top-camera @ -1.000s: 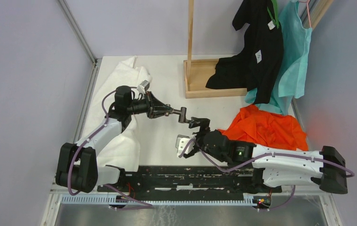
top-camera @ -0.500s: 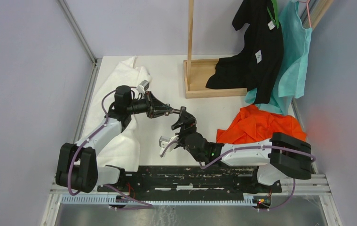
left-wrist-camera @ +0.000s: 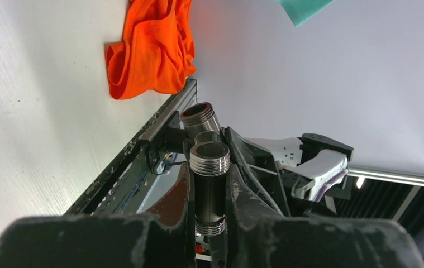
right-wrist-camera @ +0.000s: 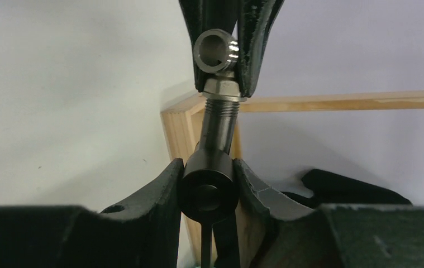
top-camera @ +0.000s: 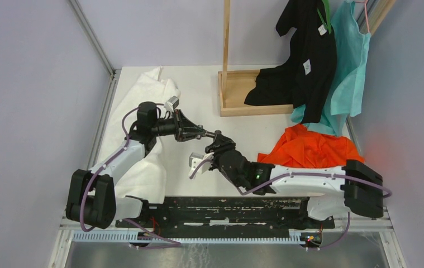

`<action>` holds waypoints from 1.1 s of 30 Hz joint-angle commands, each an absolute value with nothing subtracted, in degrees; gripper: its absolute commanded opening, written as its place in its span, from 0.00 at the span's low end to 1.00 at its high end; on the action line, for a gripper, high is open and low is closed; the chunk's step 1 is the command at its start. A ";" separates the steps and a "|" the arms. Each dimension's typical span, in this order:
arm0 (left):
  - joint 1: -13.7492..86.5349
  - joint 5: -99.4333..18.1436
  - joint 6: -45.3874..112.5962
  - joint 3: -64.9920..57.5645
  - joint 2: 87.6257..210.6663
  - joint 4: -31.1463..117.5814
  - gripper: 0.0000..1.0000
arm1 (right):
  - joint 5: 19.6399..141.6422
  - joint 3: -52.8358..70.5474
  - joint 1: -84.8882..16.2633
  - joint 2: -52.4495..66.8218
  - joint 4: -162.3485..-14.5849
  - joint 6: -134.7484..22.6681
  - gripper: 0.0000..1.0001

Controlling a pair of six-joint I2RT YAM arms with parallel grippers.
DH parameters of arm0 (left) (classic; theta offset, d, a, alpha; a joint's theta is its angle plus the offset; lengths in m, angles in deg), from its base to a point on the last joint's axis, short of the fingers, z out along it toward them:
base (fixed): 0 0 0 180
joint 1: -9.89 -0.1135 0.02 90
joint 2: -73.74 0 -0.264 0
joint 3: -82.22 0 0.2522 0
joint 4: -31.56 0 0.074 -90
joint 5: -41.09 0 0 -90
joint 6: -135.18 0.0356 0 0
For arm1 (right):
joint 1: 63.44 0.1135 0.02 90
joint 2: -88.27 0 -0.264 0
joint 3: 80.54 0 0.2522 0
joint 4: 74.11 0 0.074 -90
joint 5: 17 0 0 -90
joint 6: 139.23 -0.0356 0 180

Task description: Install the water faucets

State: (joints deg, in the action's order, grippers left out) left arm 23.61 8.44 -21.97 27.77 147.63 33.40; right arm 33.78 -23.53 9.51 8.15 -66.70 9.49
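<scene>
The water faucets [top-camera: 215, 136] hang above the table's middle as two joined dark metal fittings. My left gripper [top-camera: 203, 133] is shut on the larger fitting's threaded tube [left-wrist-camera: 209, 187], gripped between both fingers; a second threaded end [left-wrist-camera: 198, 115] points away. In the right wrist view, the tube's ring end [right-wrist-camera: 214, 53] sits between the left fingers [right-wrist-camera: 254, 39]. A grey stem [right-wrist-camera: 220, 120] runs from its hex nut down to a dark round end [right-wrist-camera: 207, 191]. My right gripper [right-wrist-camera: 207, 192] is shut on that end, with both fingers touching it.
A white cloth [top-camera: 148, 97] lies under the left arm. A wooden stand base [top-camera: 237, 105] sits at the back. An orange garment [top-camera: 315, 151] lies to the right. Black [top-camera: 304, 61] and teal [top-camera: 350, 61] clothes hang behind. A black rail [top-camera: 226, 207] runs along the near edge.
My right arm swung left and forward to the fitting held by the left gripper, and its jaws went from open to shut on the dark end. The left arm stayed put.
</scene>
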 commanded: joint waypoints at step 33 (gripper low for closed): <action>23.53 14.88 -2.15 19.05 142.69 46.98 0.03 | 122.26 -1.95 -22.78 5.54 -104.11 -78.27 0.97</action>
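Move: Between the right fingers sits the dark crossbar of the faucet, already gripped. The small tee fitting it is being turned against, held by the left hand, lies about 7 cm to the right hand's left, about level with it. The threaded pipe joining them is centred some 4 cm left. The wooden tray stands roughly 20 cm ahead, 16 cm right and 18 cm below. From the left hand, the crossbar lies about 7 cm right, 1 cm back and 1 cm lower. Twisting the faucet's crossbar about the pipe, the right hand rolls some 125 degrees, clockwise looking along the pipe towards the left hand; it swings back 5 to 6 cm with a slight rise, then left and partly forward again, sinking, before a last short move back as its fingers open wide. The left hand keeps its grip on the small tee fitting and swings back about 4 cm, yawing clockwise. ##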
